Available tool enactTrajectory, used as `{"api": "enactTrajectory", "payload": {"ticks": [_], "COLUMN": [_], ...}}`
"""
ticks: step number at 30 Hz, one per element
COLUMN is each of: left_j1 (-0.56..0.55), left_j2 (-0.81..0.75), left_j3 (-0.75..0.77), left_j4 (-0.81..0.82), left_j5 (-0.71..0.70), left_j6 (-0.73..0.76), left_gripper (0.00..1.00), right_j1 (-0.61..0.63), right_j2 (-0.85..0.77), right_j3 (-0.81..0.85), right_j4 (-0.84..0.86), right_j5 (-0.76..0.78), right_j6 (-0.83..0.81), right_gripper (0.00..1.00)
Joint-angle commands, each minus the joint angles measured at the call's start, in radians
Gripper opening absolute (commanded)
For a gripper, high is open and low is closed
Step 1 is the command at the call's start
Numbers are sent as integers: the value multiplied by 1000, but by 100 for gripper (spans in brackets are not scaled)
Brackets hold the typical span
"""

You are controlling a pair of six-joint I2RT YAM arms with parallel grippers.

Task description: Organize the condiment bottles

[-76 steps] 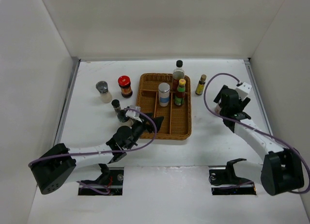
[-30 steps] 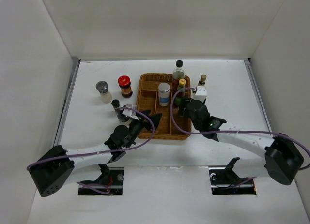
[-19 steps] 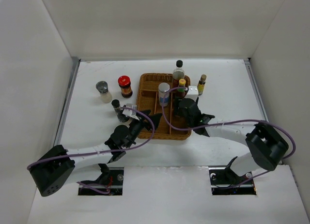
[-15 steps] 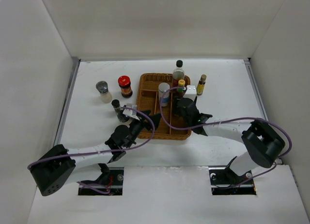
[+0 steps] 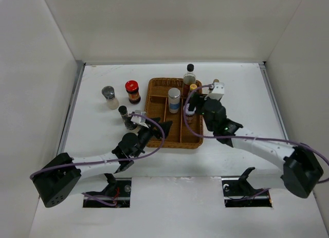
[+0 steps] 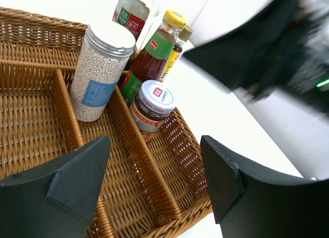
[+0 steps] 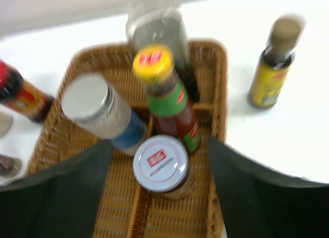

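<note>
A brown wicker tray (image 5: 175, 138) holds a black-capped clear bottle (image 5: 189, 73), a silver-capped jar (image 5: 174, 99), a yellow-capped sauce bottle (image 5: 193, 90) and a white-lidded jar (image 7: 160, 163). My right gripper (image 7: 159, 197) hangs open above the white-lidded jar (image 6: 151, 104), its fingers clear of the jar on both sides. My left gripper (image 6: 154, 181) is open and holds nothing, over the tray's near left corner (image 5: 160, 129). On the table to the left stand a red-lidded dark jar (image 5: 132, 91), a silver-capped shaker (image 5: 109, 96) and a small dark-capped bottle (image 5: 123, 112).
A small yellow bottle with a tan cap (image 7: 272, 68) stands on the table just right of the tray, mostly hidden behind my right wrist in the top view. White walls close in the table at the left, back and right. The tray's near left compartment holds nothing.
My right arm swung in from the right, came down over the tray's right compartment, opened and drew back a little, and the white-lidded jar now stands there. The left arm has not moved.
</note>
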Motion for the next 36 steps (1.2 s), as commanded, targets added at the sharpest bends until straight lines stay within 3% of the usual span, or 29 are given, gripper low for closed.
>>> {"api": "enactTrajectory", "payload": {"ticks": [1, 3, 5, 8, 10, 11, 15, 21, 28, 36], "left_j1": [-1, 5, 0, 2, 6, 6, 9, 14, 22, 17], "left_j2": [-3, 5, -1, -6, -12, -18, -15, 3, -15, -10], "left_j3": [24, 24, 24, 22, 21, 21, 18, 21, 16, 19], "left_j4": [57, 57, 57, 57, 54, 52, 54, 55, 52, 54], "left_j5": [14, 14, 14, 7, 12, 10, 12, 14, 14, 15], "left_j6": [-14, -16, -12, -6, -11, -8, -12, -14, -14, -11], "left_gripper": [70, 70, 70, 70, 70, 70, 70, 70, 70, 70], "right_j1": [-92, -171, -247, -326, -374, -393, -439, -459, -454, -373], "right_j2": [-89, -84, -37, 55, 127, 158, 264, 358, 402, 257], "right_j3": [-24, -15, 25, 103, 168, 191, 268, 301, 343, 236], "right_j4": [0, -5, -7, 3, -8, 0, 0, 71, 74, 138], "right_j5": [-55, -92, -99, -103, -103, -106, -152, -184, -169, -30], "right_j6": [8, 25, 23, -9, -32, -38, -52, -92, -138, -208], "right_gripper": [73, 48, 37, 45, 68, 74, 76, 69, 45, 30]}}
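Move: The bottle with the yellow label and brown cap stands outside the basket, about 14 cm ahead of the right hand, 13 cm to its right and some 10 cm lower at mid-height. Just left of the hand, 12 cm below, is the jar. The green-labelled sauce bottle is about 7 cm ahead and 1 cm left; the clear bottle is roughly 15 cm ahead and 3 cm left. From the left hand the yellow-label bottle is about 24 cm ahead, 28 cm right. The right fingers end up pinching the yellow-label bottle by its neck, just under the cap. Leaving the space above the jar, the hand first rises about 3 cm while swinging right and forward, then sinks about 8 cm onto the bottle, having partly closed, reopened and shut on it. It turns some 15 degrees clockwise on the way and finally eases back 1 cm. ##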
